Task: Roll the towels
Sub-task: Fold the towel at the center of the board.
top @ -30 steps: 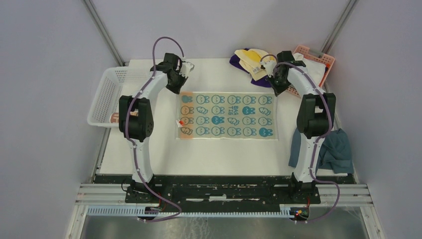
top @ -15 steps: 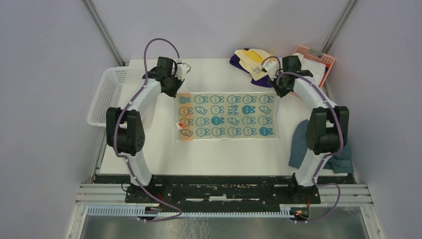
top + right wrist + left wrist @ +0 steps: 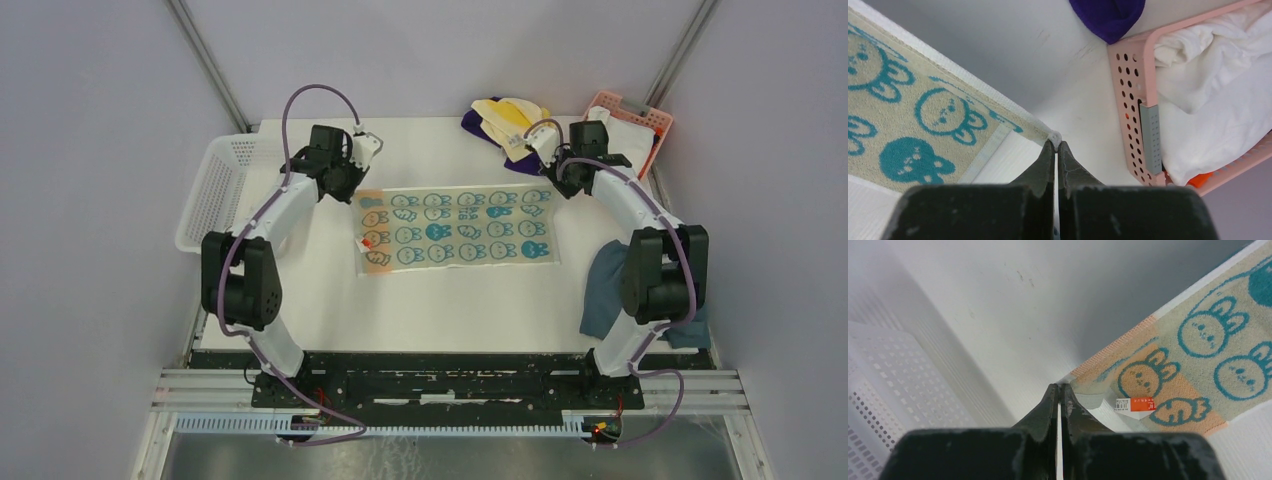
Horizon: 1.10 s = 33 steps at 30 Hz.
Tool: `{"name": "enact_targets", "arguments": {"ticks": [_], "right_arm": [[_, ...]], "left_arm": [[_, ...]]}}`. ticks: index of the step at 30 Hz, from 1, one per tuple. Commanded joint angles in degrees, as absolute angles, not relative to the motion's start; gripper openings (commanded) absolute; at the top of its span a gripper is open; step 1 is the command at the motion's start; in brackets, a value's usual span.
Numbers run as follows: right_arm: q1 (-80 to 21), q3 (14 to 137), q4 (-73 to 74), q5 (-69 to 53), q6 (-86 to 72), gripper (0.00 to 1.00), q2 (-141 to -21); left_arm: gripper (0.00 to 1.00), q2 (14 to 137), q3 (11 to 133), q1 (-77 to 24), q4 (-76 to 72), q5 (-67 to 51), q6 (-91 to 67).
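A cream towel [image 3: 455, 228] printed with teal rabbit faces, with a peach-orange band at its left end, is spread across the middle of the table. My left gripper [image 3: 352, 184] is shut on its far left corner; in the left wrist view the tips [image 3: 1060, 386] pinch the towel [image 3: 1198, 340] well to the left of its orange tag [image 3: 1135, 405]. My right gripper [image 3: 553, 186] is shut on the far right corner, where the tips [image 3: 1055, 142] clamp the white hem of the towel [image 3: 923, 125]. Both far corners are raised off the table. Pale yellow and purple towels [image 3: 505, 125] lie heaped at the back.
A white mesh basket [image 3: 215, 190] stands at the left table edge. A pink basket [image 3: 652, 120] holding a white cloth [image 3: 1208, 75] sits at the back right, close to the right gripper. A dull blue-grey cloth [image 3: 605, 290] hangs at the right edge.
Both arms have swung their elbows outward and down while keeping hold of the far corners. The towel's near edge has slid a little toward the back.
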<state>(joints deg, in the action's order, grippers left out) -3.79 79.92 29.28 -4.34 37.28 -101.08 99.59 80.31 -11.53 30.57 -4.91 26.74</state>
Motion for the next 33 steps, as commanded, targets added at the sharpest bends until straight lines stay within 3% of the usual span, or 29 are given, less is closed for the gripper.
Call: {"name": "enact_targets", "arguments": {"ticks": [1,19,33], "right_arm": [[-3.8,75.7,25.3,-3.3,41.8,0.01,-96.5],[-4.5,65.0,22.9,-1.4,43.4,0.01,-93.2],[-6.3,68.4,40.4,3.2,47.5,0.01,-91.9]], "left_arm": [[0.03,94.9,76.8,-11.6,28.0,-3.9,29.5],[0.03,82.5,60.1,-20.2,24.8,2.8,21.1],[0.03,74.0,45.7,-24.1,23.6,9.3,7.9]]}}
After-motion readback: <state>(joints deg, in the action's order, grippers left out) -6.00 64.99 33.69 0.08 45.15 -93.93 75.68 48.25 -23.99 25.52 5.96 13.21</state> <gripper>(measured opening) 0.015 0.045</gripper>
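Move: My left hand still pinches the towel's far left corner; the near left corner, where it is headed, is roughly 17 cm back, 2 cm right and 10 cm below. The white basket sits about 22 cm left of that hand, 1 cm farther out. From my right hand, holding the far right corner, the near right corner is some 16 cm straight back, 10 cm below; the pink basket is about 10 cm ahead, 15 cm right, the yellow towel about 13 cm ahead, 9 cm left. Keeping both corners pinched and the edge stretched between my hands, I bring that far edge back and down over the towel towards its near edge. My left hand travels about 14 cm back and sinks nearly 5, while my right goes only about 8 cm back and 5 down, slowing partway before pulling on and tipping slightly downward. ##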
